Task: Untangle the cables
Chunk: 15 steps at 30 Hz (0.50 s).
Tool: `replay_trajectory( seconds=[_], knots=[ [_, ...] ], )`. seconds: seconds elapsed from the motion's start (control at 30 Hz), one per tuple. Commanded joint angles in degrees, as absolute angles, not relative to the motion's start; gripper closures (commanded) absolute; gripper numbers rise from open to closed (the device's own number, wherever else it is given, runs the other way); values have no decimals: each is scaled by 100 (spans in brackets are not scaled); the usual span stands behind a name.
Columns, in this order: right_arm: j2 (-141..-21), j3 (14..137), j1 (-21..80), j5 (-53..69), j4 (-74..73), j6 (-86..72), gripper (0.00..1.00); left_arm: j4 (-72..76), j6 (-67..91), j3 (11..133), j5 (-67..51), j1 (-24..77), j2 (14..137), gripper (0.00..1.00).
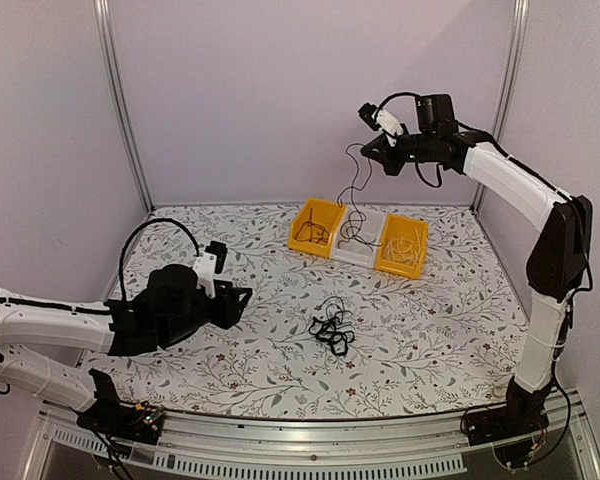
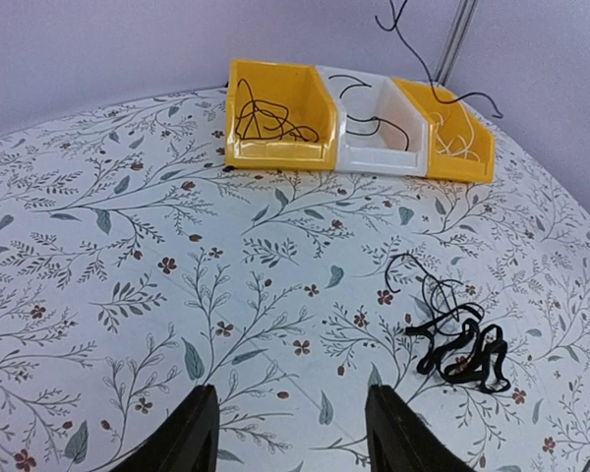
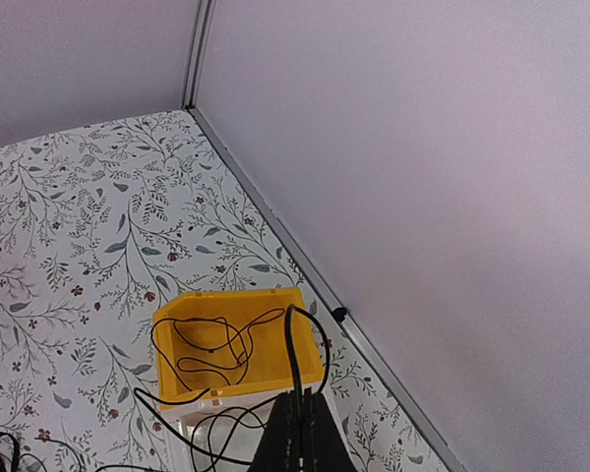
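Observation:
A knotted clump of thin black cables (image 1: 330, 330) lies on the flowered table, right of and beyond my left gripper (image 1: 238, 300). In the left wrist view the clump (image 2: 457, 344) sits to the right of the open gripper (image 2: 290, 433), with nothing between the fingers. My right gripper (image 1: 372, 150) is high above the bins, shut on one thin black cable (image 1: 352, 190) that hangs down into the white bin (image 1: 360, 248). The right wrist view shows this cable (image 3: 293, 344) looping out of the shut gripper (image 3: 303, 433).
Three bins stand in a row at the back: a yellow bin (image 1: 315, 227) with a black strand inside (image 3: 211, 344), the white one, and another yellow bin (image 1: 402, 245) holding pale wires. Walls and metal posts close the back and sides.

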State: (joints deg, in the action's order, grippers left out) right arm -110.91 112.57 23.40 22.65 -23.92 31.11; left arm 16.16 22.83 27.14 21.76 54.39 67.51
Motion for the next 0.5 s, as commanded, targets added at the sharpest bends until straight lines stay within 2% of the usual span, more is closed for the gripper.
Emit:
replay_trajectory(
  seconds=[0.0,0.47],
  knots=[
    [-11349,11131,2247,2117,-2155,3086,100,1440,2410,2676,2300,5493,6572,46],
    [-12327,10948,2112,1515,-1935,3322,100,1129,2630,2630,2400,5500,6359,46]
  ],
)
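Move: My right hand holds the end of a black cable high up; the white bin it is going into lies about 8 cm ahead, neither left nor right, and some 31 cm below. The left yellow bin stands roughly 13 cm to the left of that and 6 cm farther out, the right yellow bin about 14 cm to the right of it and 6 cm nearer. From my idle left hand the white bin is about 34 cm ahead, 29 cm right and 12 cm lower. I lower my right hand steadily towards the white bin, about 10 cm down and 5 cm forward, fingers still shut on the black cable so that its hanging length sinks into the bin. As I go, the wrist tips a little further down and turns slightly clockwise. ##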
